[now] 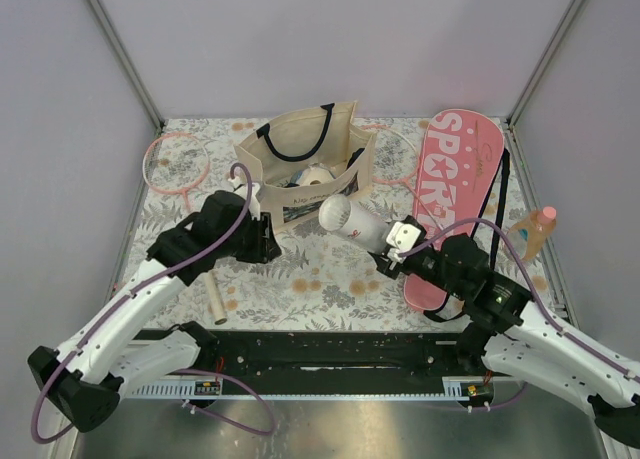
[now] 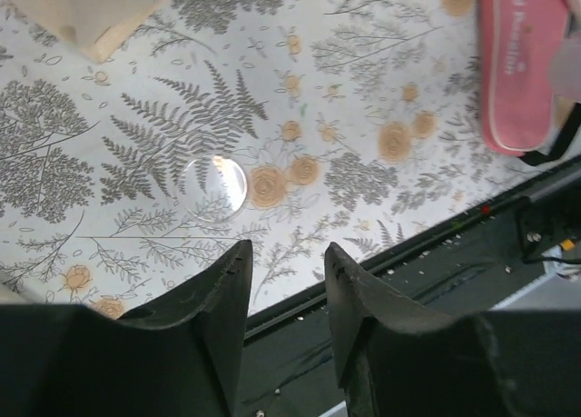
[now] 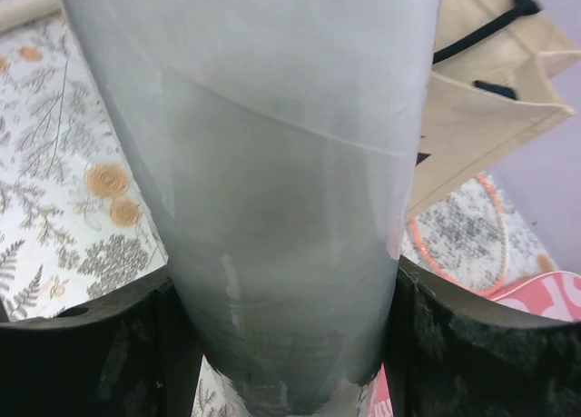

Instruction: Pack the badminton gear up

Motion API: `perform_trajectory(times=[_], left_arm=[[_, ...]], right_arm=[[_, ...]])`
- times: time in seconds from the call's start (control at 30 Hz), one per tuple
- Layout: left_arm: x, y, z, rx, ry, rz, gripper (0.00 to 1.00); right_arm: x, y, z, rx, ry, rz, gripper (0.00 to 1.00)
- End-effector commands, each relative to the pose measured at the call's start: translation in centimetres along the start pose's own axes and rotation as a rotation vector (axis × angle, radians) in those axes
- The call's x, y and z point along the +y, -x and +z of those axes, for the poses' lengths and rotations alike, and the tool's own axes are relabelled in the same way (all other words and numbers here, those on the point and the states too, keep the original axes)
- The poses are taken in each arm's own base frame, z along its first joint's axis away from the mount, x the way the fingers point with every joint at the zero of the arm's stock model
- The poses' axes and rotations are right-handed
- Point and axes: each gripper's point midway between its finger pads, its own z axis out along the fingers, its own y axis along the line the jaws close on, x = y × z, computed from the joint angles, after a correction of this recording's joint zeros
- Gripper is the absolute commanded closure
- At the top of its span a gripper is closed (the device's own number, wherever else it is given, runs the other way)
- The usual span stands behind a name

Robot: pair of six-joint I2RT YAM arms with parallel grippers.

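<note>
My right gripper is shut on the long white tube, holding it off the table with its open end toward the beige tote bag. The left gripper hovers in front of the bag, jaws open with nothing between them. The pink SPORT cover lies at the right. One pink racket lies at the back left, its handle reaching forward. Another racket's head shows behind the bag. I cannot pick out the shuttlecock.
A small clear round disc lies on the floral cloth ahead of the left fingers. A clear bottle with a pink cap stands at the right edge. The black rail runs along the near edge. Walls close in three sides.
</note>
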Motion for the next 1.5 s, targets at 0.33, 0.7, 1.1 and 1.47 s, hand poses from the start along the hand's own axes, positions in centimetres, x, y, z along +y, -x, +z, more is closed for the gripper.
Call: perform_trajectory(times=[0.33,0.7,1.1,1.47], left_arm=[[4.2,-2.6,10.6,0.069,0.175,0.012,0.62],[4.2,-7.2,14.8,0.234,0.215,0.052,0.62],[4.6,-10.4,16.2,0.316,0.233,0.055,0.66],[4.5,-11.4,15.2,0.318,0.227,0.029,0.96]], right_arm=[[-3.2,3.7,-1.7,-0.150,-0.167,0.032,0.35],[-3.8,3.3,-2.1,-0.138,-0.202,0.004,0.34],[-4.0,3.2,-2.3,-0.145,-0.220,0.009,0.34],[-4.0,3.4,-2.5,-0.159,-0.223,0.027,0.34]])
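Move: The clear tube lid lies flat on the table, almost straight below my left hand: about 20 cm down, 4 cm ahead and 1 cm to the right. The middle of the tote bag is roughly 24 cm farther out than the lid and 7 cm to its right; the racket handle lies some 20 cm to the lid's left and 4 cm nearer to me. From my right hand, the lid is about 27 cm left, 4 cm ahead and 24 cm down. I drop my left hand about 19 cm to the table, drifting some 4 cm right and a little forward, and tip the fingers some 20 degrees more steeply down. Slowing at the right-hand edge of the clear lid, I close the half-open fingers until their tips nearly meet there. My right hand keeps its hold on the white tube, easing a couple of centimetres right and up. ##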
